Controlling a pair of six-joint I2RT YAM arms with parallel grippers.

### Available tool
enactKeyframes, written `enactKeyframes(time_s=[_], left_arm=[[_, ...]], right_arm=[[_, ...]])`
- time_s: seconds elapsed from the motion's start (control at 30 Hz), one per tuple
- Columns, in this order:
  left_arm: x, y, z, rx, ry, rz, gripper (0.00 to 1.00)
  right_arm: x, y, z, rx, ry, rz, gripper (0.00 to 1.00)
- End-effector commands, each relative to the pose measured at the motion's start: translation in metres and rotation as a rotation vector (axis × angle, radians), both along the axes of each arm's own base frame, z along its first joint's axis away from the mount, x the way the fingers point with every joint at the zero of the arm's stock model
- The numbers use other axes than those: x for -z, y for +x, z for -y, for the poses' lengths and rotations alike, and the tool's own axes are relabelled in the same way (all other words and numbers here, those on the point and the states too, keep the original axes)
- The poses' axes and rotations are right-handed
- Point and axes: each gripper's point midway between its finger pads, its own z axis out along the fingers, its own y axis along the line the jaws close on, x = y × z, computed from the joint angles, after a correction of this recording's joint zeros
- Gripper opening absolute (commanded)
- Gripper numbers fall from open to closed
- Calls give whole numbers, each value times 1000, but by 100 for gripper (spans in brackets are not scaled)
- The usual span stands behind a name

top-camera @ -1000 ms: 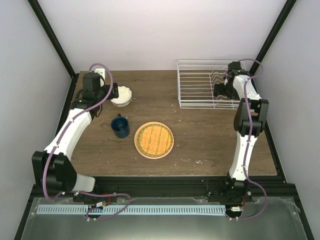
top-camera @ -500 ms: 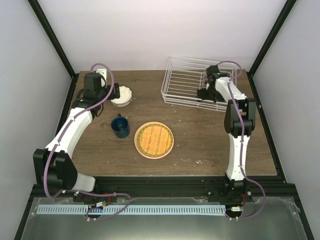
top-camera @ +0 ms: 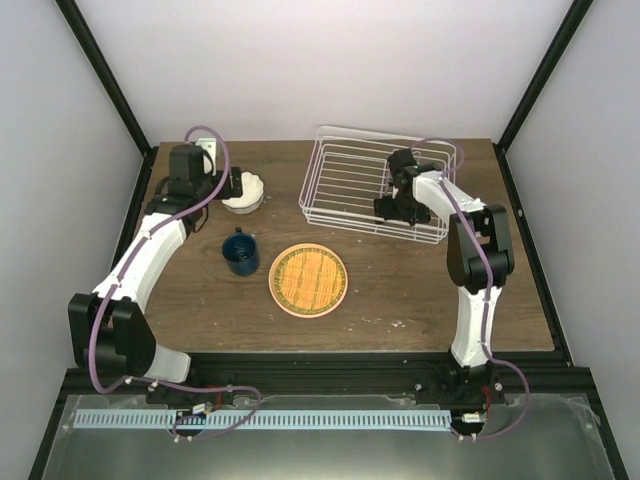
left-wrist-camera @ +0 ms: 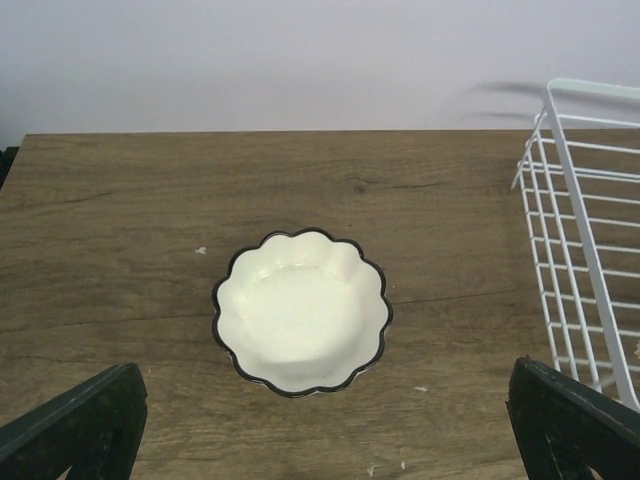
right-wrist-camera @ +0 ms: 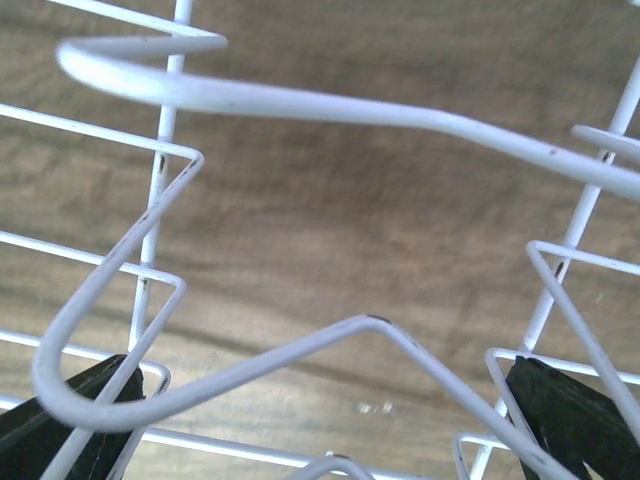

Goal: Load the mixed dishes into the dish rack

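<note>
The small white scallop-edged bowl (top-camera: 243, 190) sits at the table's back left and fills the middle of the left wrist view (left-wrist-camera: 300, 310). My left gripper (top-camera: 229, 186) (left-wrist-camera: 325, 425) is open, hovering just beside and above the bowl, its fingers wide of it. The dark blue mug (top-camera: 241, 254) stands in front of the bowl. The orange plate (top-camera: 308, 277) lies on the pink plate (top-camera: 283, 303), of which only the rim shows. The white wire dish rack (top-camera: 345, 185) (left-wrist-camera: 580, 230) (right-wrist-camera: 300, 100) sits skewed at the back. My right gripper (top-camera: 392, 207) (right-wrist-camera: 315, 425) is open inside the rack among its dividers.
The wooden table (top-camera: 400, 290) is bounded by black frame posts and pale walls at the back and sides. A few white crumbs lie near the front edge. The rack's near right corner is close to my right arm's elbow (top-camera: 478, 240).
The dish rack has slid left along the back of the table and turned slightly, moving together with my right gripper inside it. The left arm, bowl, mug and plates have not moved.
</note>
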Motion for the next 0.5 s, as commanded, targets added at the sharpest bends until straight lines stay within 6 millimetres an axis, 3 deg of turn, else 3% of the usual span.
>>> enactKeyframes(time_s=[0.0,0.47], left_arm=[[-13,8,8,31,-16,37,100],[-15,5,9,33,-26,33,100]], right_arm=[[-11,-29,-19,-75,15,-10,100],[-14,-70,-13,-212,-52,25,100]])
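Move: In the near right part of the dish rack, the open right fingers stand low among the wires, with the rack's middle about 8 cm ahead of them, 7 cm to their left and about level in height. From this hand the orange-patterned plate lies roughly 19 cm back and 29 cm left, the blue mug some 11 cm back and 50 cm left, both slightly lower. From the left hand, the rack's middle is around 8 cm ahead, 45 cm right and 20 cm below. Drawing straight back towards its base by about 6 cm at an unchanged height, the right hand keeps its wide-open fingers down among the rack's wires and drags the rack along, near side towards the plate. It slows towards the end while turning some 5 to 10 degrees counter-clockwise, and never closes its grip. ##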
